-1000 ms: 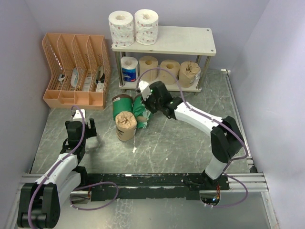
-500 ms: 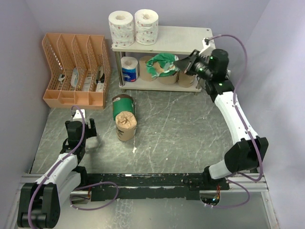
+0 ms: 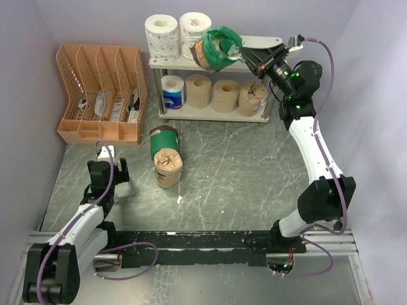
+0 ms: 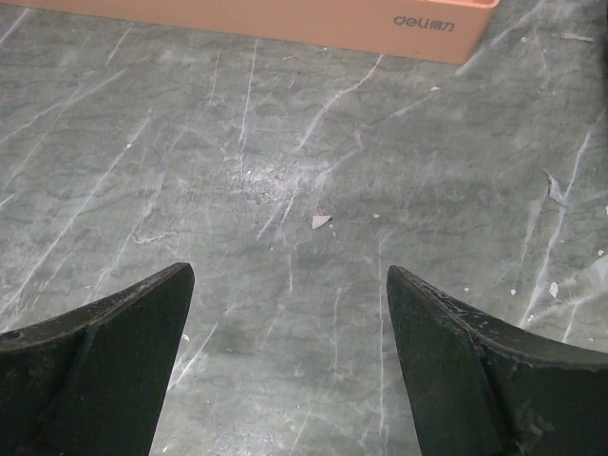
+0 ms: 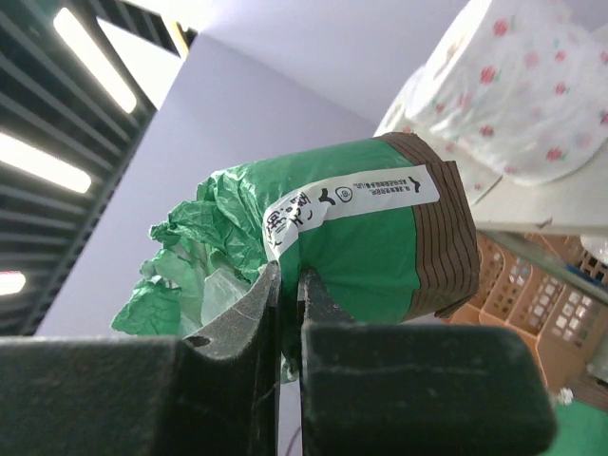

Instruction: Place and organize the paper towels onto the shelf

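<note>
My right gripper point(image 3: 243, 56) is shut on the wrapper of a green paper towel roll with a dark band point(image 3: 216, 47) point(image 5: 380, 242). It holds the roll tilted above the shelf's top board point(image 3: 178, 63), just right of two white patterned rolls point(image 3: 161, 35) point(image 3: 194, 28). In the right wrist view the gripper point(image 5: 290, 275) pinches crumpled green wrapping. The lower tier carries a blue-and-white roll point(image 3: 172, 92), two tan rolls point(image 3: 198, 90) and a brown-wrapped roll point(image 3: 253, 97). On the table stand another green roll point(image 3: 164, 138) and a brown-wrapped roll point(image 3: 168, 166). My left gripper point(image 3: 107, 166) point(image 4: 290, 275) rests open over bare table.
An orange slotted file organizer point(image 3: 102, 92) point(image 4: 285, 24) stands at the back left, beside the shelf. Purple walls close in the left, back and right. The right arm reaches along the right side up to the shelf top.
The right arm lifted the green roll from the table cluster, swung it past the lower tier and raised it above the top board. The left arm has not moved.
</note>
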{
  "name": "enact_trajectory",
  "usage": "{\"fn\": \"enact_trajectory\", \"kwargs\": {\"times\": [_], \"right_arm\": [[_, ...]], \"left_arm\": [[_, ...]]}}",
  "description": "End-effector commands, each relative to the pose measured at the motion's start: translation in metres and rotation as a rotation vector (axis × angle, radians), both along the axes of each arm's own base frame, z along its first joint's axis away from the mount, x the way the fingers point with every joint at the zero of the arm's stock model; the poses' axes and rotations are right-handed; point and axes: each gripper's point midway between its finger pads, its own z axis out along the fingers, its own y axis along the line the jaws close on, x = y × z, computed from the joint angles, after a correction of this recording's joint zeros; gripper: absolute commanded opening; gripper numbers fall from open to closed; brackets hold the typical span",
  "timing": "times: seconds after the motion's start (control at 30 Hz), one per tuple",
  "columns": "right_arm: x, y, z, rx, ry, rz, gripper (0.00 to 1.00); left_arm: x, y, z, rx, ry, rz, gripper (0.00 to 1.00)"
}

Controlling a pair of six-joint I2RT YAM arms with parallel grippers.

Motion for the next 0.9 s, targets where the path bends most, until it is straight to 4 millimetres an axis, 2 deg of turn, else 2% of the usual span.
{"fn": "enact_trajectory", "kwargs": {"times": [0.0,0.13,0.3,0.6,0.77,0.87], "right_arm": [[0.021,-0.033,0.039,0.142,-0.037,-0.094,0.00],[0.049,-0.051,0.028,0.149,0.023,-0.164,0.00],[0.065,-0.062,0.024,0.118,0.052,-0.224,0.00],[0.076,-0.070,0.010,0.101,0.106,-0.278,0.00],[0.100,-0.067,-0.002,0.101,0.157,-0.262,0.00],[0.110,-0.064,0.001,0.097,0.163,-0.245,0.00]], "left_arm": [[0.004,0.000,0.007,0.009,-0.032,-0.001,0.94],[0.004,0.000,0.008,0.008,-0.032,0.003,0.94],[0.004,0.000,0.007,0.008,-0.031,0.004,0.94],[0.004,0.000,0.008,0.008,-0.032,0.004,0.94],[0.004,0.000,0.008,0.007,-0.034,0.004,0.94],[0.004,0.001,0.008,0.006,-0.034,0.006,0.94]]}}
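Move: On the top shelf, the clear spot just right of the two white rolls is where the right hand is taking the green roll it still holds by its wrapper: about 13 cm ahead, 5 cm to the left, 8 cm below. The nearer white roll stands about 13 cm ahead and 18 cm left, 4 cm lower, the other 12 cm farther left. From the idle left hand the spot lies roughly 27 cm ahead, 47 cm right, 36 cm up. Carrying the green roll in over the top shelf, the right hand reaches some 10 cm forward and 6 cm to the right, quickly at first, then slowly while sinking slightly, then forward again. The wrist swings about 15 degrees clockwise and tips down nearly as much; the shut fingers keep their pinch on the roll's plastic wrap. ##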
